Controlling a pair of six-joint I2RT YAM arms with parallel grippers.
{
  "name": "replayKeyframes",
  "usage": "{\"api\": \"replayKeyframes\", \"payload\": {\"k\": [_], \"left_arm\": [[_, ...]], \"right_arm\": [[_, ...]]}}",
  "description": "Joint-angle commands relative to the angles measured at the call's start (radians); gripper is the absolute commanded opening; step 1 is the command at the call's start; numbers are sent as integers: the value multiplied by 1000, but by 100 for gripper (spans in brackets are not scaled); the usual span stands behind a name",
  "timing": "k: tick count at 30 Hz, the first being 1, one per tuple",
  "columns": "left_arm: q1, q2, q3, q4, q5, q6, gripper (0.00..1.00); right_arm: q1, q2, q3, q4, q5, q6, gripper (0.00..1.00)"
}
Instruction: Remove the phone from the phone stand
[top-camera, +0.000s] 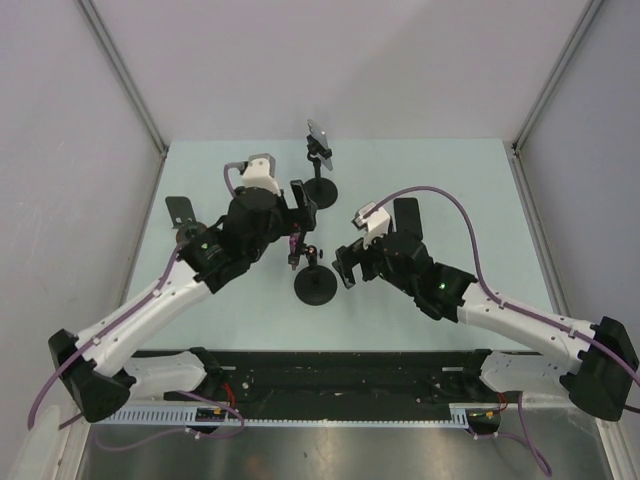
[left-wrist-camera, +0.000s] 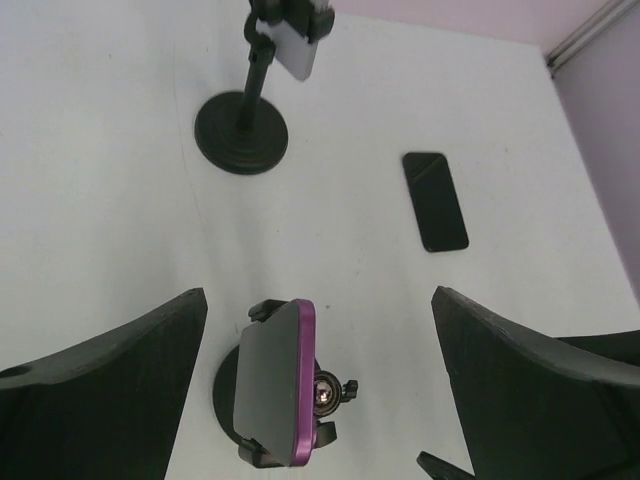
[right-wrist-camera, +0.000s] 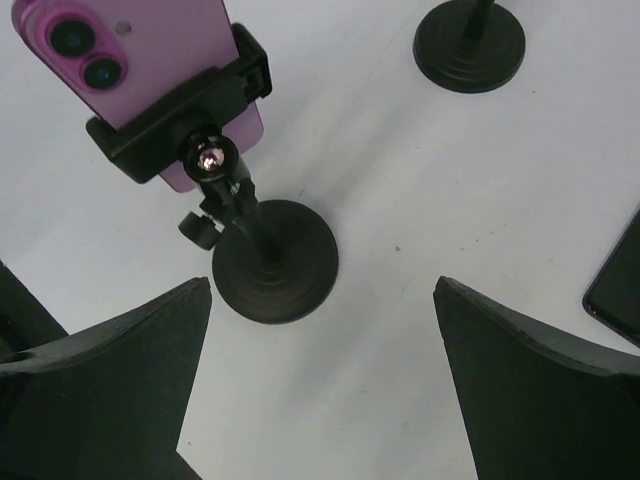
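Observation:
A purple phone (left-wrist-camera: 270, 385) is clamped in a black phone stand (right-wrist-camera: 275, 262) at mid table; it also shows in the top view (top-camera: 294, 244) and, from behind, in the right wrist view (right-wrist-camera: 140, 60). My left gripper (left-wrist-camera: 318, 295) is open above it, one finger to each side, touching nothing; the top view shows it (top-camera: 303, 213) just beyond the phone. My right gripper (right-wrist-camera: 322, 284) is open and empty beside the stand's base, on its right in the top view (top-camera: 345, 263). A second stand (top-camera: 320, 188) further back holds a pale phone (left-wrist-camera: 300, 45).
A black phone (left-wrist-camera: 435, 200) lies flat on the table right of the stands, close by my right wrist (top-camera: 405, 215). A small black object (top-camera: 180, 210) sits at the table's left edge. Grey walls enclose the table on three sides.

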Motion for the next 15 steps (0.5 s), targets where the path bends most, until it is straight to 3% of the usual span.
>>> {"api": "replayKeyframes", "payload": {"k": [1, 7, 15], "left_arm": [[39, -125, 8, 34, -13, 67, 100], [164, -271, -54, 34, 91, 169, 100], [211, -458, -180, 44, 39, 290, 100]], "right_arm": [[47, 18, 99, 50, 122, 83, 100], [94, 108, 234, -34, 191, 178, 100], [134, 267, 468, -160, 207, 297, 100]]}}
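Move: The pink phone, clamped in its stand, sits about 11 cm to the right hand's left, some 3 cm farther out and 4 cm above that hand. The stand's round base is roughly 8 cm left, 4 cm ahead and 13 cm below; the black phone lies about 20 cm ahead, 16 cm right and 14 cm lower. From the left hand the pink phone is some 7 cm below, 2 cm back and 2 cm left. The pink phone in its stand is being approached by the right hand, which rises about 7 cm and swings some 6 cm left towards it, fingers wide open, its left side rolling up about 10 degrees, with no touch yet. The left hand, already open and clear, moves away some 11 cm left while climbing 7 cm and drawing slightly back, tipping its fingers up about 15 degrees. ##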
